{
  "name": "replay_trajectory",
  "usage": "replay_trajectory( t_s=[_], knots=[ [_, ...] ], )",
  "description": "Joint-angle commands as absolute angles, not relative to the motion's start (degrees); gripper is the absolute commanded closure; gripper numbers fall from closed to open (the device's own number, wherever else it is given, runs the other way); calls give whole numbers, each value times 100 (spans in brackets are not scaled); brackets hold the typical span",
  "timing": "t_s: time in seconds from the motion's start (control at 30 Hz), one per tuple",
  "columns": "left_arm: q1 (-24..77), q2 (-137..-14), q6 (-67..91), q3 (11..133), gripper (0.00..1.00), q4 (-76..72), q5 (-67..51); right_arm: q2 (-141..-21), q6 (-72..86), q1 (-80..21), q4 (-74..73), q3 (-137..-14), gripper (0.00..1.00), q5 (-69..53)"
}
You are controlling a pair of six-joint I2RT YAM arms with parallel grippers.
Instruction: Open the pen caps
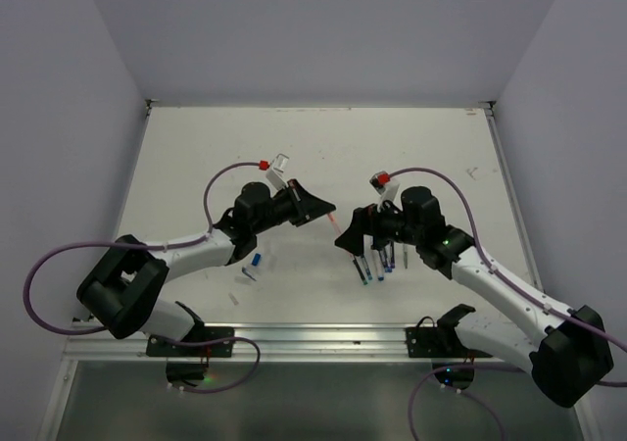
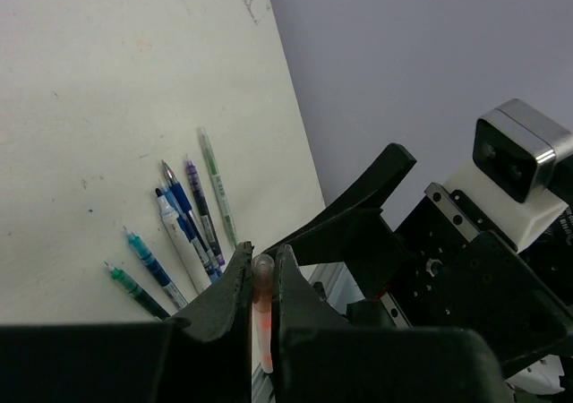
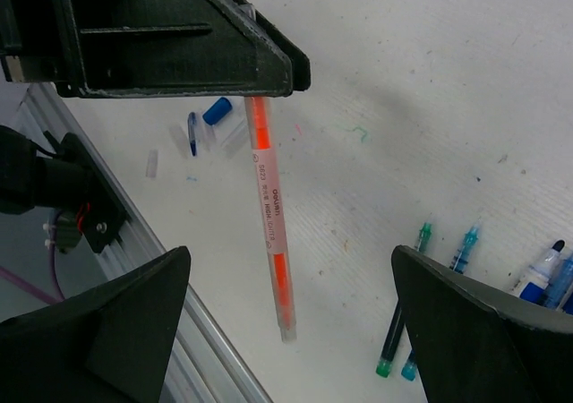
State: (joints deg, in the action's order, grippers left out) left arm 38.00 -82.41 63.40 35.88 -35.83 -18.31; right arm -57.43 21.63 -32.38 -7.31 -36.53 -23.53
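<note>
My left gripper (image 2: pixel 261 258) is shut on an orange highlighter pen (image 3: pixel 269 215) and holds it above the table by one end. The rest of the pen slants out between the wide-open fingers of my right gripper (image 3: pixel 288 252), which touch nothing. Its free end (image 3: pixel 286 331) is translucent; I cannot tell whether that is a cap. From above, the left gripper (image 1: pixel 328 209) and right gripper (image 1: pixel 355 233) face each other at mid-table. A loose blue pen cap (image 3: pixel 216 111) lies on the table near the front rail, also visible from above (image 1: pixel 255 261).
Several blue, teal and green pens (image 2: pixel 188 233) (image 1: pixel 377 263) lie side by side on the white table under the right gripper. Small clear caps (image 3: pixel 151 162) and a thin blue piece (image 3: pixel 192 132) lie near the blue cap. A metal rail (image 1: pixel 313 338) runs along the table's near edge.
</note>
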Motion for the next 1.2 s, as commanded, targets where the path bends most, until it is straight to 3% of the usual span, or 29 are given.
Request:
replay_trajectory(
  t_s=[0.0,0.07,0.17,0.3,0.4,0.6,0.83,0.87,0.93,1.03,1.17],
  knots=[
    [3788,-8024,6179,3568,100,-3630,-1934,-5888,2241,-3305,-616,-3920,1,-2452],
    [3797,-8016,6179,3568,100,-3665,-1951,-6003,2233,-3366,-642,-3981,2,-2417],
    [3806,-8024,6214,3551,100,-3709,-1951,-6160,2241,-3462,-502,-4016,10,-2522],
    [3806,-8025,6231,3533,100,-3718,-1960,-6345,2285,-3577,-334,-4052,39,-2549],
    [3814,-8016,6231,3524,100,-3718,-1969,-6433,2329,-3638,-211,-4060,50,-2522],
    [3814,-8016,6188,3507,100,-3727,-2021,-6662,2320,-3674,-193,-4175,64,-2461],
    [3814,-8007,6100,3463,100,-3639,-2074,-6776,2215,-3683,-255,-4271,70,-2329],
    [3814,-8007,6056,3480,100,-3613,-2083,-6794,2215,-3683,-264,-4289,83,-2329],
    [3814,-7998,6003,3533,100,-3525,-2118,-6846,2241,-3683,-255,-4307,100,-2364],
    [3815,-7937,5906,3595,79,-3323,-2075,-6917,2311,-3683,-159,-4272,100,-2426],
    [3814,-7709,5644,3700,35,-2946,-1855,-6908,2391,-3683,-35,-4158,100,-2399]
  ],
)
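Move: The orange pen is already held by one end in the left gripper, its middle about 5 cm back from that hand, 1 cm to its right and 2 cm below. From the wide-open right gripper, the pen's middle lies some 4 cm to the left, 2 cm ahead and 1 cm lower. On the table roughly 15 cm below the right gripper, the green pen lies about 4 cm back and 2 cm to its right, the teal pen about 4 cm back and 4 cm to its right. Bring the open right gripper some 4 cm left and about 2 cm down to the orange pen, turning it only a few degrees, and shut its fingers on the barrel, nearer the free end. Keep the left gripper nearly still with its pinch until the right one has closed, then open it a little over halfway to let go. ##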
